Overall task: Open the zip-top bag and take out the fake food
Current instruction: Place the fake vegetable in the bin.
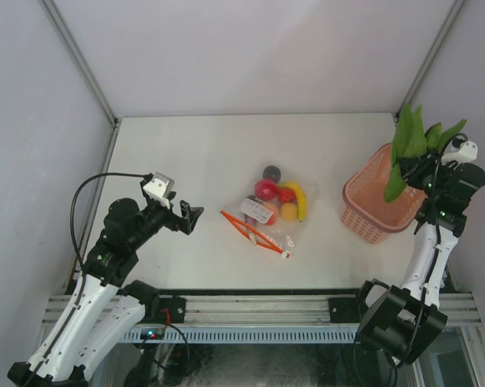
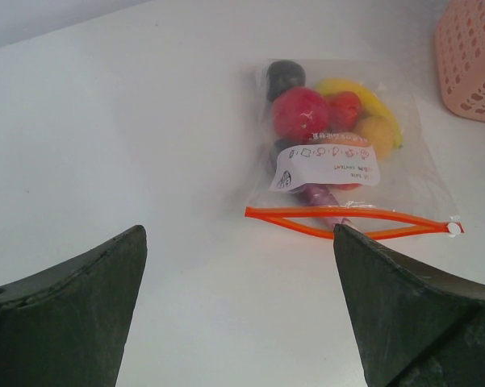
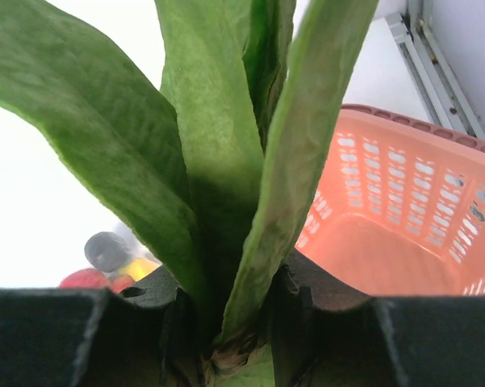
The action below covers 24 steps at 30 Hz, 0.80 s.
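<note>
The zip-top bag (image 1: 268, 211) lies flat mid-table, and its red-orange zipper strips (image 2: 351, 218) bow apart at the near edge. Inside it sits fake food: a red fruit (image 2: 300, 113), a yellow banana (image 2: 363, 98), a dark ball (image 2: 286, 76) and an orange piece (image 2: 376, 135). My left gripper (image 1: 190, 218) (image 2: 238, 232) hangs open and empty just left of the bag, not touching it. At the right, my right gripper (image 1: 417, 168) (image 3: 226, 322) is shut on the stem of the green leafy vegetable (image 1: 411, 137) (image 3: 218, 145), held above the basket's far rim.
A pink lattice basket (image 1: 371, 205) (image 3: 403, 210) stands at the table's right side under the right gripper, with its inside bare where it shows. White walls with metal frame rails enclose the table on three sides.
</note>
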Motion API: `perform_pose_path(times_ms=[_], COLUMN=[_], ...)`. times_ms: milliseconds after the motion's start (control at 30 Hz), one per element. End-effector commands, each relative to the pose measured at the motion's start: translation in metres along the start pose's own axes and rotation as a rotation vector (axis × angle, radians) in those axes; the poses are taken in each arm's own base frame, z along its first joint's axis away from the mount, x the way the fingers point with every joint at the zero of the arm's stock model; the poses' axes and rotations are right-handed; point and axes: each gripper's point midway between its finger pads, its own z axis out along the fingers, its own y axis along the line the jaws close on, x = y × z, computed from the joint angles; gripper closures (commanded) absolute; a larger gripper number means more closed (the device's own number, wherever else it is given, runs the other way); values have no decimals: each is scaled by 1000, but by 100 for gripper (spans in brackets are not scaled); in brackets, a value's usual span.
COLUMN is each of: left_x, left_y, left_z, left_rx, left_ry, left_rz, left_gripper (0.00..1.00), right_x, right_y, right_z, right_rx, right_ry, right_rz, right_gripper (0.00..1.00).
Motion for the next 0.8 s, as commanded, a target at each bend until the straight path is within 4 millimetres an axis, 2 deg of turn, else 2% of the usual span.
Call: perform_pose_path(times_ms=[0, 133, 367, 533, 667, 767], left_x=[-8, -8, -9, -9, -9, -10], left_y=[2, 2, 3, 3, 3, 3], left_z=[1, 1, 0, 0, -1, -1], left_rx=[-2, -5, -11, -9, -11, -13], left_ry=[-40, -42, -45, -46, -48, -50], left_rz=[21, 21, 22, 20, 21, 21], left_gripper=[0, 0, 0, 0, 0, 0], right_x=[-8, -3, 18, 20, 23, 24], right_y=[-14, -26, -40, -50, -55, -57], right_z=[1, 3, 4, 5, 6, 6], right_rx=[69, 110, 155, 205, 220, 227], right_ry=[-27, -12, 59, 60, 68, 73], right_rz=[28, 71, 133, 132, 137, 142], right_gripper=[100, 100, 99, 97, 93, 86])
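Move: The leafy vegetable is already in the right hand's fingers, and the bin stands almost directly beneath: its middle is about 2 cm ahead, some 2 cm left and roughly 16 cm lower. The opened bag with the other food lies on the table about 36 cm left of that hand and 3 cm back, with its banana about 27 cm left and level fore and aft, both some 25 cm down. From the idle left hand the bin's middle is some 56 cm right, 9 cm ahead and 14 cm below. Still pinching the leafy vegetable by its stem end, the right hand lowers it about 5 cm towards the bin's mouth, drifting some 3 cm right as it sinks. The wrist tips the fingers down by about 10 degrees, with a slight clockwise turn and the hand's left side rising a little; the grip stays shut on the stem. ##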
